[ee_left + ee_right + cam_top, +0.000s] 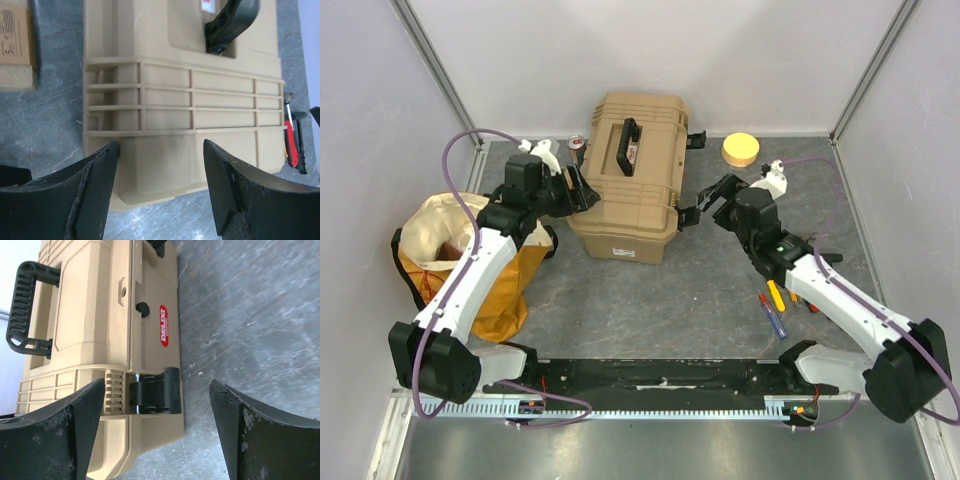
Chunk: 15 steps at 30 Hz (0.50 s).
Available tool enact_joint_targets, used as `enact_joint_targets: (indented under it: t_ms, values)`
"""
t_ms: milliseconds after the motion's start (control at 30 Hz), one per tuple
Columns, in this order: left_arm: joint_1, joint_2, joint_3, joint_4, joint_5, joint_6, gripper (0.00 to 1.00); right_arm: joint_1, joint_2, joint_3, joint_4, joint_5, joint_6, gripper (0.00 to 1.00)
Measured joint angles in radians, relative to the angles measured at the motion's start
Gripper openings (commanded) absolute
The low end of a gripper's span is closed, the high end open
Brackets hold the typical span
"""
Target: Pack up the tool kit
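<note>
The tan toolbox (pixel 630 185) stands shut at the back middle of the table, its black handle (pixel 629 145) on top. My left gripper (pixel 582 190) is open at the box's left side. In the left wrist view its fingers (pixel 95 190) stand wide on either side of the box's end (pixel 165 170), holding nothing. My right gripper (pixel 705 200) is open at the box's right side, and its wrist view faces a black latch (pixel 155 390) low on the toolbox (pixel 90 315). Several small screwdrivers (pixel 775 305) lie on the table by the right arm; a red one (pixel 291 140) shows beyond the box.
A yellow-cream cloth bag (pixel 460 260) sits open at the left, under the left arm. A round yellow disc (pixel 741 150) lies at the back right and a small can (pixel 577 146) behind the left gripper. A cardboard box (pixel 17 45) sits left of the toolbox. Walls enclose three sides.
</note>
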<state>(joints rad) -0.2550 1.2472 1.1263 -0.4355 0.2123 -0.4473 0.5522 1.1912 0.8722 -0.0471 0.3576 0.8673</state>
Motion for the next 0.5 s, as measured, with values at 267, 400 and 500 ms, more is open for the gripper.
enact_joint_targets:
  t_ms: [267, 400, 500]
  values:
    - [-0.014, -0.012, 0.124, 0.005, 0.014, 0.045, 0.75, -0.001, -0.126, 0.0, -0.093, 0.053, -0.097, 0.92]
    - [-0.05, -0.006, 0.156, 0.055, 0.031, 0.089, 0.75, -0.001, -0.208, -0.014, -0.119, 0.024, -0.137, 0.91]
    - [-0.094, 0.045, 0.195, 0.096, 0.023, 0.133, 0.75, -0.001, -0.275, -0.037, -0.131, -0.005, -0.154, 0.91]
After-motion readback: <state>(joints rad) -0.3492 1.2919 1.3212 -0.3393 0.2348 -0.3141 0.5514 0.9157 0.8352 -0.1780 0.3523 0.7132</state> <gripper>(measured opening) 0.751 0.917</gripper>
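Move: The handle on the toolbox lid lies about 11 cm ahead of the left hand, 8 cm to its right and nearly level in height. The near latch is some 19 cm to that hand's right, 2 cm back and 5 cm lower. From the right hand, the near latch hangs open about 4 cm to the left and 4 cm below, hardly any farther out; the far latch is 17 cm ahead and 2 cm left, and the handle 13 cm ahead and 16 cm left. Straight up at first, the left hand lifts off the lid's near-left corner, then swings right over the lid while still climbing, about 9 cm up in all, its fingers tipping up and turning somewhat clockwise. The open right hand backs away from the near latch meanwhile, some 5 cm back and as much up, drifting right. Both grippers stay open. ##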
